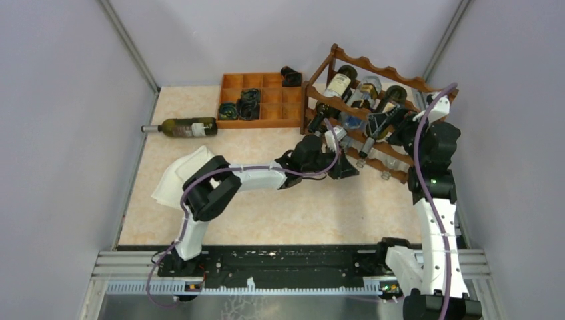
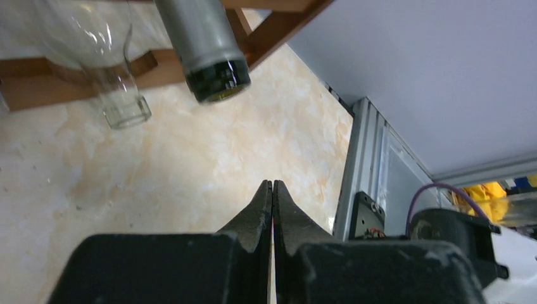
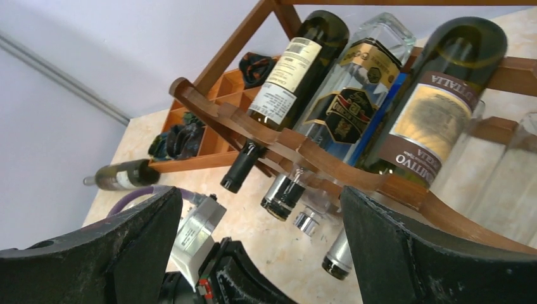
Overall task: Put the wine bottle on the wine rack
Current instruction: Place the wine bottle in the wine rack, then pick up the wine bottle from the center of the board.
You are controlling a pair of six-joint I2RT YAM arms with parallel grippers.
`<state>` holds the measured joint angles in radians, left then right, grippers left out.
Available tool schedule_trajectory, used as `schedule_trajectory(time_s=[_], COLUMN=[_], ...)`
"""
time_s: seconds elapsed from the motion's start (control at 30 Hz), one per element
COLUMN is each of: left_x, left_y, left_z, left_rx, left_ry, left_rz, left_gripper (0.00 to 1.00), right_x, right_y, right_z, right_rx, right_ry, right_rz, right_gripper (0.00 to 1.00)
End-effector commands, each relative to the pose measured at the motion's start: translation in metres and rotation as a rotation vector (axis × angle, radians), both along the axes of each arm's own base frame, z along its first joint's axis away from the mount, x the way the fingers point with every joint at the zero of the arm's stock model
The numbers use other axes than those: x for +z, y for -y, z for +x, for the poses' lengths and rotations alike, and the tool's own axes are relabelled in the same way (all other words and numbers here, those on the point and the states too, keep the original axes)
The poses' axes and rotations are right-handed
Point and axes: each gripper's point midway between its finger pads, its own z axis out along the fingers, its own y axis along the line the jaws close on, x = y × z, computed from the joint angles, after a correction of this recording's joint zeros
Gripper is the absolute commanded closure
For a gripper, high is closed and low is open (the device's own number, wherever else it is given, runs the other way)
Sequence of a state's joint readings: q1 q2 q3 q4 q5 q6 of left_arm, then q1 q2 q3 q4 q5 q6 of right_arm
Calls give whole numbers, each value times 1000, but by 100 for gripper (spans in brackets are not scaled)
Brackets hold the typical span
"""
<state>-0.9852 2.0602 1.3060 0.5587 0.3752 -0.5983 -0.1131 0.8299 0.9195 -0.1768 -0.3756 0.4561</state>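
Note:
The reddish-brown wine rack stands at the back right and holds several bottles. Its wavy rail carries three labelled ones side by side. One dark wine bottle lies on its side on the table at the far left, also visible in the right wrist view. My left gripper is shut and empty, low over the table in front of the rack. Just beyond its tips hang a silver-capped bottle neck and a clear glass neck. My right gripper is open and empty, facing the rack's front.
A flat orange-brown compartment tray with dark coiled items sits left of the rack. A white cloth lies under the left arm's elbow. Grey walls close in both sides, and a metal frame rail borders the table on the right.

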Motion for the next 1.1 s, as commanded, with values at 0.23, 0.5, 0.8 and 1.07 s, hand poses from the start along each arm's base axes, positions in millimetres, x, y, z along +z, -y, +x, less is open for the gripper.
schedule_trajectory(time_s=[0.23, 0.5, 0.8, 1.07], left_x=[16, 20, 43, 76], left_y=[40, 55, 26, -36], left_z=[48, 69, 35, 7], left_rx=[115, 141, 61, 61], left_ry=[51, 83, 136, 338], left_rz=[34, 63, -2, -1], left_gripper=[96, 95, 77, 62], right_x=[22, 25, 28, 35], right_y=[13, 14, 9, -9], right_z=[-3, -6, -10, -15], right_rx=[-87, -95, -71, 31], right_ry=[62, 61, 75, 113], right_rz=[-37, -53, -64, -69], right_gripper=[6, 5, 5, 5])
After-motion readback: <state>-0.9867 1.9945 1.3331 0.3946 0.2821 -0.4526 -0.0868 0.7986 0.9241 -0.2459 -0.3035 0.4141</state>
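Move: The wine bottle on the rack's upper tier has its mouth about 6 cm ahead of the left hand, 4 cm to its right and 2 cm higher; its middle is roughly 13 cm ahead, 7 cm right and 5 cm up. The square bottle beside it is centred some 16 cm ahead, 2 cm right and 5 cm up. A clear bottle's mouth is about 3 cm ahead, 5 cm right and 9 cm down. From the right hand the wine bottle's middle is about 4 cm ahead, 3 cm right and 10 cm below. Towards the wine bottle's mouth goes the left hand, fingers still shut, forward and to the right by about 8 cm, rising some 2 cm at the end of the reach, to push the bottle farther in. Then it draws back leftward and backward about as far, dipping on the way, while its fingers open to about a third. The right hand stays near the bottle, wide open. ##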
